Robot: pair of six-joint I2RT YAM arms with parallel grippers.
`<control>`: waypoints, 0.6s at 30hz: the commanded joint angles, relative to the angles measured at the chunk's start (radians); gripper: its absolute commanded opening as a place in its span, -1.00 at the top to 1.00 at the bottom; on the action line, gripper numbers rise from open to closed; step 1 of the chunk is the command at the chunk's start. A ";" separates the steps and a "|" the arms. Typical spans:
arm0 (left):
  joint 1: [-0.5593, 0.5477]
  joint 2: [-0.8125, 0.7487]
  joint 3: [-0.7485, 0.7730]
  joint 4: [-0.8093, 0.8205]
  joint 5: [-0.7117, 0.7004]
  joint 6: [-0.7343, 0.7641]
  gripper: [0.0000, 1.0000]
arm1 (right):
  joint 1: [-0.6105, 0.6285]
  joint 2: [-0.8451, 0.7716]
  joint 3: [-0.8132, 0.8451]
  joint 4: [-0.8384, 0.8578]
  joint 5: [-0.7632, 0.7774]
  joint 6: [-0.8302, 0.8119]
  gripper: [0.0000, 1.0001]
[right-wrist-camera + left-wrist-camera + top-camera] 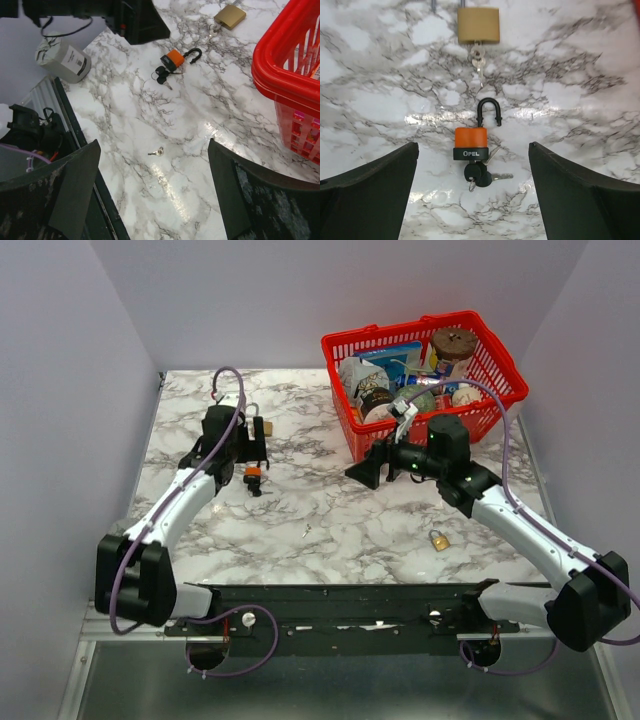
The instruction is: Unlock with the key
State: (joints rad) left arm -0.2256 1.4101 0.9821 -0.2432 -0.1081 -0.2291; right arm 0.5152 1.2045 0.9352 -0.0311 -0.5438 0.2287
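Observation:
An orange padlock (470,142) marked OPEL lies flat on the marble table (580,100). Its black shackle (487,111) points away from me, and one leg ends short of the body. A black-headed key (479,175) sits in its underside, with a second key on the ring. My left gripper (472,200) hovers just on the near side of it, open, with nothing between the fingers. The same padlock (252,476) shows below the left gripper (245,452) in the top view. My right gripper (365,472) is open above mid-table, with a small loose key (156,151) under it.
A brass padlock (478,25) with keys lies just beyond the orange one. Another small brass padlock (439,539) rests near the right arm. A red basket (500,360) full of groceries stands at the back right. Grey walls close in both sides.

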 commanded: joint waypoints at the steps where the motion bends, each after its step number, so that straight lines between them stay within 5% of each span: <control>1: -0.003 -0.180 -0.066 0.131 -0.031 -0.015 -0.98 | -0.004 0.017 -0.019 0.008 0.096 -0.040 -0.89; 9: -0.003 -0.332 -0.080 0.090 0.065 -0.029 -0.98 | 0.020 0.069 -0.010 -0.042 0.127 -0.038 -0.74; 18: -0.004 -0.378 -0.072 0.076 0.151 -0.078 -0.98 | 0.281 0.271 0.082 -0.153 0.312 -0.071 -0.41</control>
State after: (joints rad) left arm -0.2256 1.0595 0.9085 -0.1642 -0.0360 -0.2672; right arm 0.7052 1.3830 0.9642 -0.1223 -0.3080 0.1715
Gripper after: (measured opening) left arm 0.988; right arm 0.738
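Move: The right hand, open and pointing mostly left, has the small key about 9 cm to its left, 4 cm back and some 24 cm below. At that same table level, the orange padlock is about 20 cm left and 8 cm ahead, and the small brass padlock about 18 cm right and 6 cm back. From the left hand the key is roughly 13 cm back, 11 cm right and 13 cm down; the orange padlock is almost straight below, about 12 cm down and 1 cm back, and the large brass padlock 10 cm ahead, 2 cm right. Still empty, the right hand heads for the small key: it eases about 1.5 cm forward, then swings down some 8 cm and left, coming back again, while its fingertips dip about 15 degrees and its fingers narrow partway. The left hand keeps climbing clear of the orange padlock, up about 11 cm and a little back, wide open, its fingers tipping up towards level. ##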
